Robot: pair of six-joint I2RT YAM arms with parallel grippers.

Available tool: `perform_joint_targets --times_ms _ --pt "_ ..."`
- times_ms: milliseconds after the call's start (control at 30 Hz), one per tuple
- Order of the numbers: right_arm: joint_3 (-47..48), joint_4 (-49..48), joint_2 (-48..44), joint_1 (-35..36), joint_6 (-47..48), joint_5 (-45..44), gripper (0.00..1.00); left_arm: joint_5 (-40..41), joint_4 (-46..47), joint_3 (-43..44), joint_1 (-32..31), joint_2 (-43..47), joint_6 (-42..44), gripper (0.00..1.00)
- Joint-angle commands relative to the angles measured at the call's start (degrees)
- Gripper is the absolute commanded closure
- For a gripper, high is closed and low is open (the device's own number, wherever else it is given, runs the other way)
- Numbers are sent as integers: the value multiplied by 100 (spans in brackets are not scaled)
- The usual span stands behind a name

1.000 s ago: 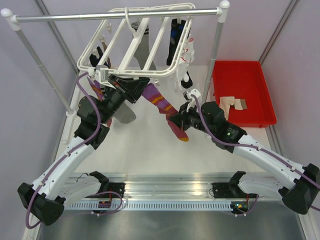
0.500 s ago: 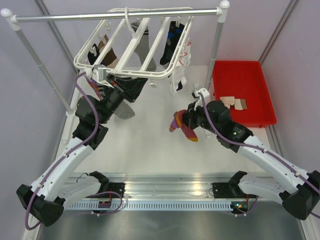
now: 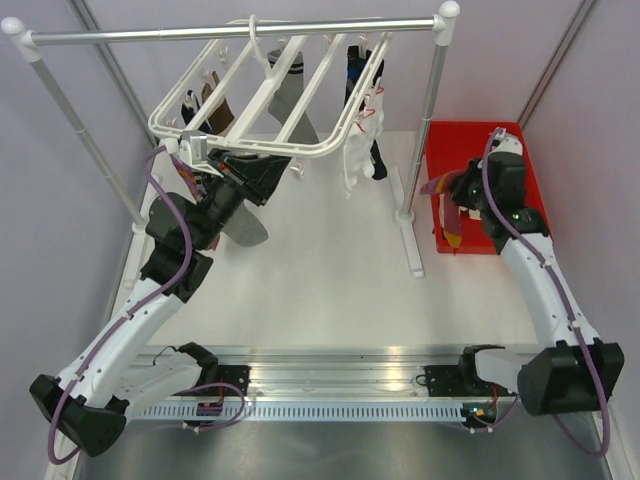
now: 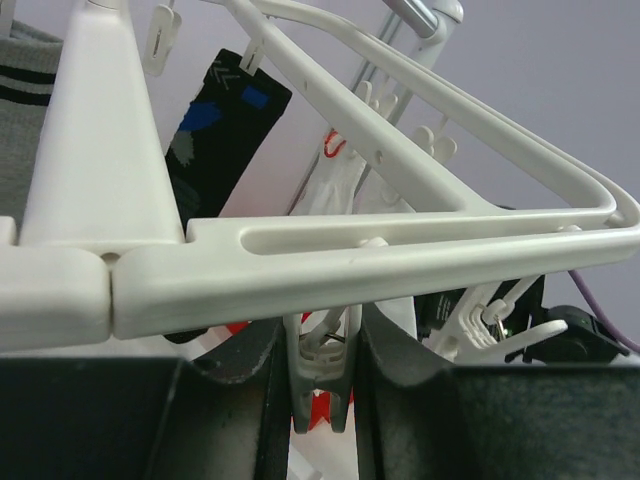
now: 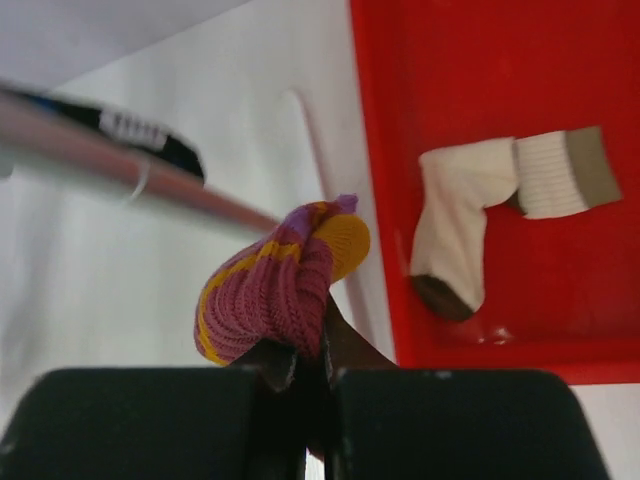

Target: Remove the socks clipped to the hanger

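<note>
The white hanger [image 3: 262, 150] hangs from the rail with several socks clipped to it: a black-and-blue one [image 3: 352, 75], a white one [image 3: 358, 160] and a grey one [image 3: 285, 90]. My left gripper [image 3: 283, 170] is under the hanger's front bar [image 4: 380, 262], shut on a white clip [image 4: 322, 375] that holds no sock. The black-and-blue sock [image 4: 215, 150] hangs behind it. My right gripper [image 3: 452, 190] is over the left edge of the red tray [image 3: 535, 215], shut on a maroon sock with orange stripes [image 5: 270, 295] that dangles below it [image 3: 450, 225].
The silver rail [image 3: 230, 30] stands on slanted posts; its right post [image 3: 425, 130] and foot [image 3: 410, 235] lie between the hanger and the tray. A cream-and-brown sock [image 5: 455, 240] lies in the tray [image 5: 480, 80]. A grey sock [image 3: 245, 228] hangs below my left arm.
My right arm has swung right with the maroon sock, from the table's middle to the tray's left edge. The hanger has swung back a little. My left gripper stays on the clip.
</note>
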State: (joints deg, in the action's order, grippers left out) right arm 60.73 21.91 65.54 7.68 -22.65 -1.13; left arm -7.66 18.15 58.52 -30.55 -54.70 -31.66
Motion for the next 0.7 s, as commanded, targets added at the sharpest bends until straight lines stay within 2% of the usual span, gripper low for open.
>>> perform_joint_targets --times_ms 0,100,167,200,233,267,400,500,567,633,667 --pt "623 -108 650 -906 -274 321 99 89 -75 212 22 47 11 98" --pt "905 -407 1221 -1365 -424 359 95 90 -128 230 22 47 37 98" --pt "1247 -477 1566 -1427 -372 236 73 10 -171 256 22 38 46 98" --pt "1361 -477 1872 -1427 -345 192 56 10 -180 248 22 47 28 98" --pt "1537 -495 1988 -1427 -327 296 30 2 -189 247 22 47 28 98" --pt "1608 -512 2076 -1427 -310 419 25 1 -207 265 14 56 28 98" --pt "1197 -1126 1684 -1279 -327 903 15 10 -268 274 13 56 37 98" --pt "330 -1662 1044 -919 -275 1131 12 37 -330 317 13 56 55 98" --pt "-112 -2155 403 -366 -169 1124 10 89 -356 344 13 47 46 98" --pt "-885 -3075 -4 108 -143 1342 10 133 -383 353 5 38 37 98" --pt "-1157 -3418 -328 702 -169 1352 10 151 -391 362 5 21 20 98"
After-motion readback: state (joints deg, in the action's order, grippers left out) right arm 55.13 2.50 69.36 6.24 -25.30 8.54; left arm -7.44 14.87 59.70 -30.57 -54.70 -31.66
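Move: The right hand, still pinching the purple striped sock, is over the red bin's near left part; the bin's middle lies about 12 cm ahead, 11 cm to its right and 21 cm below. The cream sock already in the bin is some 7 cm ahead, 6 cm to the right and 24 cm down; the stand's right foot is roughly 5 cm ahead, 10 cm to the left. From the left hand, the bin's middle is some 20 cm ahead, 46 cm right and 42 cm below. Lets go of the purple striped sock over the red bin: the right hand sweeps forward and right about 9 cm each, sinking slightly, and opens wide as it gets there. Empty and still open, it then doubles back left some 12 cm towards the hanger side, drawing back and rising a little, the wrist swinging about 20 degrees counter-clockwise. ##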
